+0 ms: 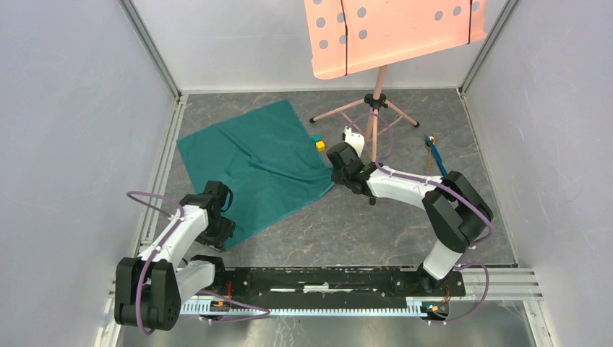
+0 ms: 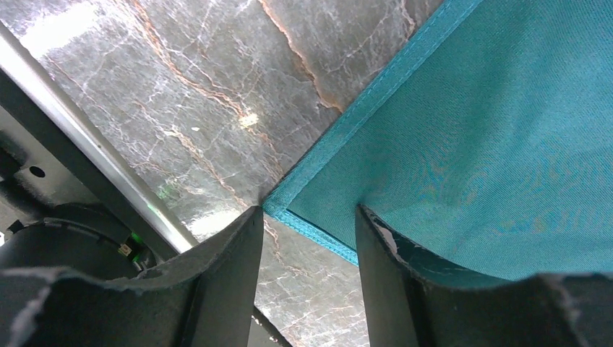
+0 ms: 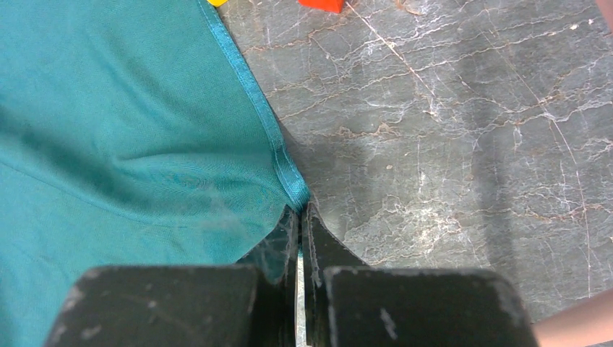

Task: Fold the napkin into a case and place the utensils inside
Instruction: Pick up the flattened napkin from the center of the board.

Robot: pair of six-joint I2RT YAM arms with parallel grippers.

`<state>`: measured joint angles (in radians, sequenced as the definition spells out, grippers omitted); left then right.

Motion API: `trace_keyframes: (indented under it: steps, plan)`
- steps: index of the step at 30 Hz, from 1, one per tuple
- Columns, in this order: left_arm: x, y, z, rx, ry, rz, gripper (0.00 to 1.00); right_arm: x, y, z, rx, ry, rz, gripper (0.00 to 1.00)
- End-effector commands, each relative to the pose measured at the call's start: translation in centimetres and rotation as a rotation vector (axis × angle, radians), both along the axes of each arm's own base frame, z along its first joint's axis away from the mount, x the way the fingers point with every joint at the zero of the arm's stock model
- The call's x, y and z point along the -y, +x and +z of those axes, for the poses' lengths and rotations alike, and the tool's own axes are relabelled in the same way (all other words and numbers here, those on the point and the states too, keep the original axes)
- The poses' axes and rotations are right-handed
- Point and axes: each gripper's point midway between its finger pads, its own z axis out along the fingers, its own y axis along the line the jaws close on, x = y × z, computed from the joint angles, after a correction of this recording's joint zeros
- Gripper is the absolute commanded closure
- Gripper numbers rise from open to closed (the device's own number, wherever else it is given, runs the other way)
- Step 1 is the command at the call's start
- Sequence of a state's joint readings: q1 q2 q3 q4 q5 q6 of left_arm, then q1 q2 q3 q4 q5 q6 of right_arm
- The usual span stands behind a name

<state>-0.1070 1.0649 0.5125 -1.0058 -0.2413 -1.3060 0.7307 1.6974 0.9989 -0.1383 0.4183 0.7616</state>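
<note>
The teal-green napkin (image 1: 253,163) lies spread out on the marble-patterned table, creased toward its right corner. My left gripper (image 1: 225,240) is open at the near corner. In the left wrist view the napkin (image 2: 491,130) has its hemmed corner lying between the open gripper's (image 2: 309,211) fingers, one finger on bare table and one over the cloth. My right gripper (image 1: 332,177) is shut on the right corner; in the right wrist view the napkin's (image 3: 130,144) hem runs into the closed gripper (image 3: 300,211). The utensils (image 1: 434,153), a thin blue one and a golden-brown spoon, lie far right, apart from both grippers.
A pink music stand (image 1: 394,32) stands at the back on a tripod (image 1: 372,108), just behind my right gripper. Small yellow and teal cubes (image 1: 318,142) sit by the napkin's right edge; an orange cube (image 3: 322,3) shows in the right wrist view. Grey walls enclose the table.
</note>
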Motion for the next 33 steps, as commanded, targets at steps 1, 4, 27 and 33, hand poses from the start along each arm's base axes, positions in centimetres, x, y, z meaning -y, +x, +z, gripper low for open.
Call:
trace_keyframes:
  steps: [1,4,27,33]
  plan:
    - [-0.2,0.6,-0.4,0.042,0.014,0.072,0.43,-0.5,0.8,1.2,0.034,0.041,-0.009,1.0]
    - [-0.6,0.8,-0.2,0.056,0.032,0.082,0.46,-0.5,0.7,1.2,0.036,0.049,-0.009,1.0]
    - [-2.1,5.8,8.0,0.404,0.116,-0.036,0.98,-5.2,-2.1,4.6,0.165,0.171,0.382,1.0]
    - [-2.9,7.0,19.8,0.746,0.207,-0.196,0.98,-9.4,-6.3,11.6,0.282,0.327,0.721,1.0]
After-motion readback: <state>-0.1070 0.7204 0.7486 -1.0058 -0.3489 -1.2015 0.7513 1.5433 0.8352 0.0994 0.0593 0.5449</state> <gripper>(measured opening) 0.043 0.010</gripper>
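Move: The napkin's near-left corner lies between my open left fingers, about 1 cm back and 1 cm left of their middle and 1 cm below. The napkin's far-left corner is some 32 cm ahead of my left hand and 16 cm to its left. From my right hand, which already pinches the right corner, that near-left corner is about 27 cm left, 22 cm back and 5 cm down; the yellow block sits roughly 11 cm ahead and 4 cm left, the red block 10 cm ahead and 1 cm right. I ease my left hand a little forward, shut its fingers on the napkin's near-left corner, then lift it fast, about 12 cm up and 7 cm forward, fingertips swinging forward some 30 degrees. Late on, my right hand, keeping its pinch, swings left and back towards the left one, rising slightly and turning counter-clockwise. ##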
